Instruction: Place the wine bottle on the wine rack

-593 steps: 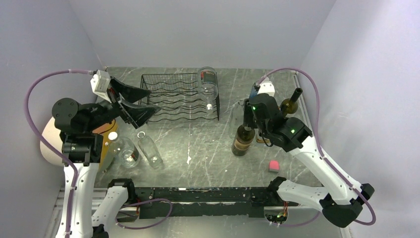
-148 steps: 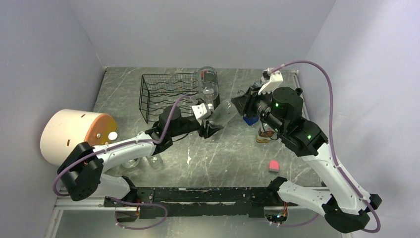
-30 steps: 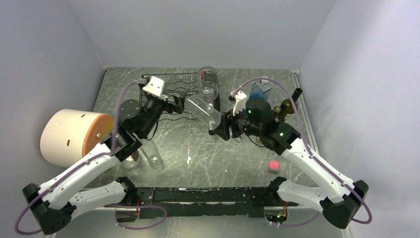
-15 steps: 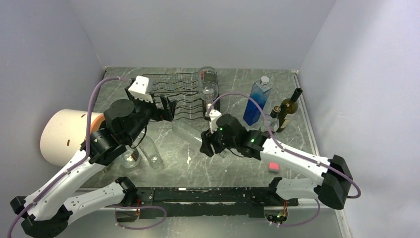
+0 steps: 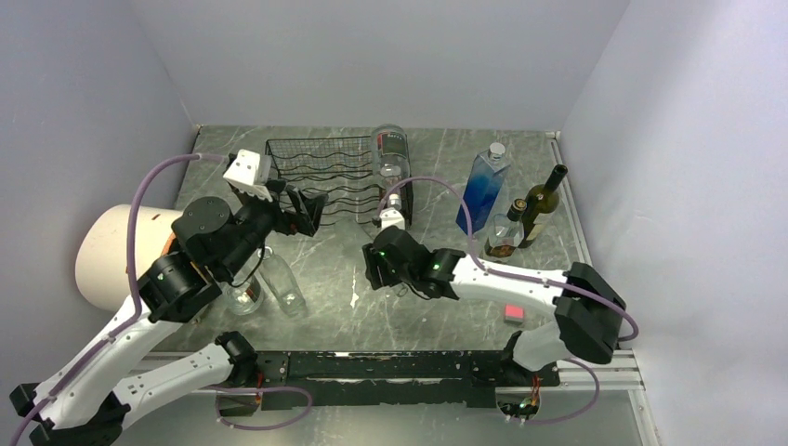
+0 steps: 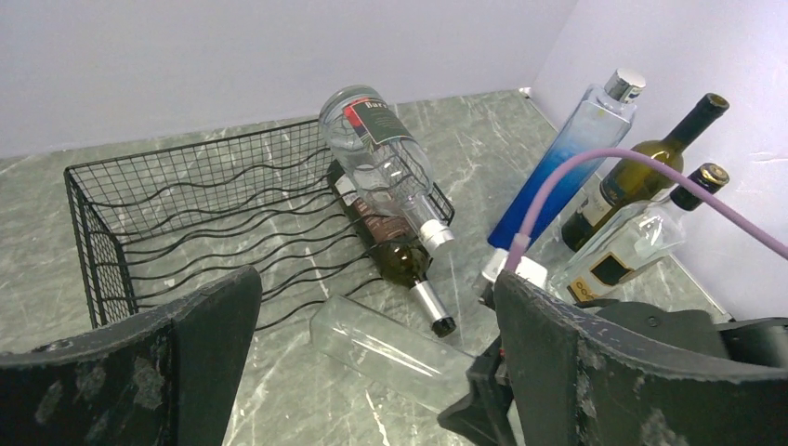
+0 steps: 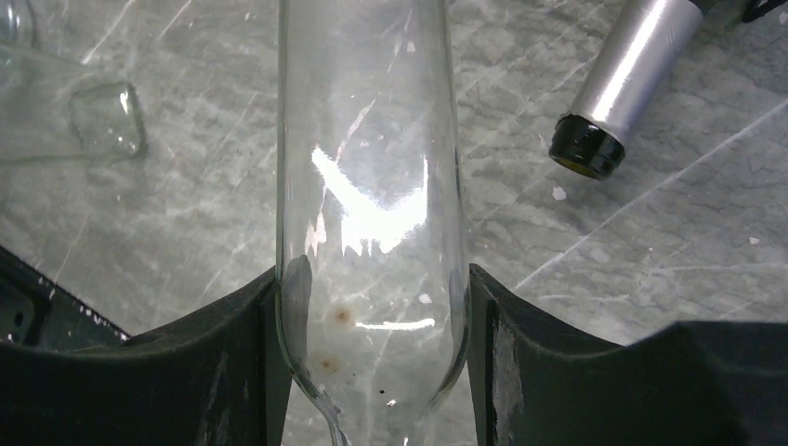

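Observation:
The black wire wine rack [image 5: 316, 177] stands at the back centre, and also shows in the left wrist view [image 6: 186, 223]. A clear bottle with a red label [image 5: 391, 158] and a dark bottle [image 6: 386, 237] lie in its right end. My right gripper [image 5: 374, 265] is shut on a clear glass wine bottle [image 7: 372, 186] near its shoulder. That bottle [image 6: 390, 348] lies level, low over the table just in front of the rack. I cannot tell whether it touches the table. My left gripper [image 5: 297, 209] is open and empty at the rack's front left.
A blue bottle [image 5: 481, 190], a green bottle [image 5: 541, 204] and a small flask [image 5: 504, 237] stand at the right. A pink cube [image 5: 513, 312] lies near the front. A white-and-orange cylinder [image 5: 116, 255] and two clear bottles [image 5: 282, 283] sit at the left.
My right arm has swung left and down, bringing the clear bottle from chest height to just above the table before the rack. My left arm has drawn back a little to the left.

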You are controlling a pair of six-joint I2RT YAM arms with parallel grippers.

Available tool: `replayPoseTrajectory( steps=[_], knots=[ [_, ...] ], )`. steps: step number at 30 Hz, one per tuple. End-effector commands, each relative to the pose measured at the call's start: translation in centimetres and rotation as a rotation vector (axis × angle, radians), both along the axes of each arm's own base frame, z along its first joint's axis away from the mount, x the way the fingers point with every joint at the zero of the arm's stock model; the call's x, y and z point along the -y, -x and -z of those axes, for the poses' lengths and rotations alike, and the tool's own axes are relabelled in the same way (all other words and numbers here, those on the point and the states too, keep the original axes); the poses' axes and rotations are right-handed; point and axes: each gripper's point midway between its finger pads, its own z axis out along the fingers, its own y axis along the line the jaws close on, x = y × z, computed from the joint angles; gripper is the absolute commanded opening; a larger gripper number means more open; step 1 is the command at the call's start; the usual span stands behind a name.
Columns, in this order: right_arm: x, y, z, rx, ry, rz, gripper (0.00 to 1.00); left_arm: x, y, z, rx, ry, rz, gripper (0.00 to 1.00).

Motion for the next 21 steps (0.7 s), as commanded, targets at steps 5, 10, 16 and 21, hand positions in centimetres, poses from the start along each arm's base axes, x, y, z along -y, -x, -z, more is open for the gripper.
replayPoseTrajectory(
  steps=[5,10,16,21],
  knots=[
    [-3.7,-3.8,-3.3,0.088,-0.085,0.181,0.0,-0.5,1.3,0.4,-0.022,0.031,0.027,0.99],
    [-4.5,-4.8,-3.3,0.098,-0.087,0.222,0.0,-0.4,1.6,0.5,-0.016,0.04,0.042,0.98],
    [-5.7,-6.1,-2.4,0.102,-0.034,0.255,0.0,0.0,1.7,1.0,-0.025,0.045,0.057,0.99],
    [-6.4,-7.5,-2.0,0.131,-0.002,0.289,0.0,0.0,1.5,1.6,-0.039,0.028,0.049,0.99]
  ],
)
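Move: The right hand already holds the clear glass bottle, base end leading. The wine rack's middle lies about 21 cm ahead of this hand, 8 cm left and 5 cm lower. The dark wine bottle in the rack is some 20 cm ahead, 5 cm right and 5 cm lower; the labelled clear bottle is roughly 23 cm ahead, 4 cm right and 3 cm higher. From the left hand, the rack lies about 18 cm ahead, laterally level and 33 cm below. Still pinching the clear glass bottle near its shoulder, the right hand carries it forward and left in about equal parts, roughly 7 cm overall and nearly level, towards the wine rack's open side left of the dark bottle. The wrist turns clockwise by some 10 degrees, swinging the bottle's base more squarely towards the rack. ##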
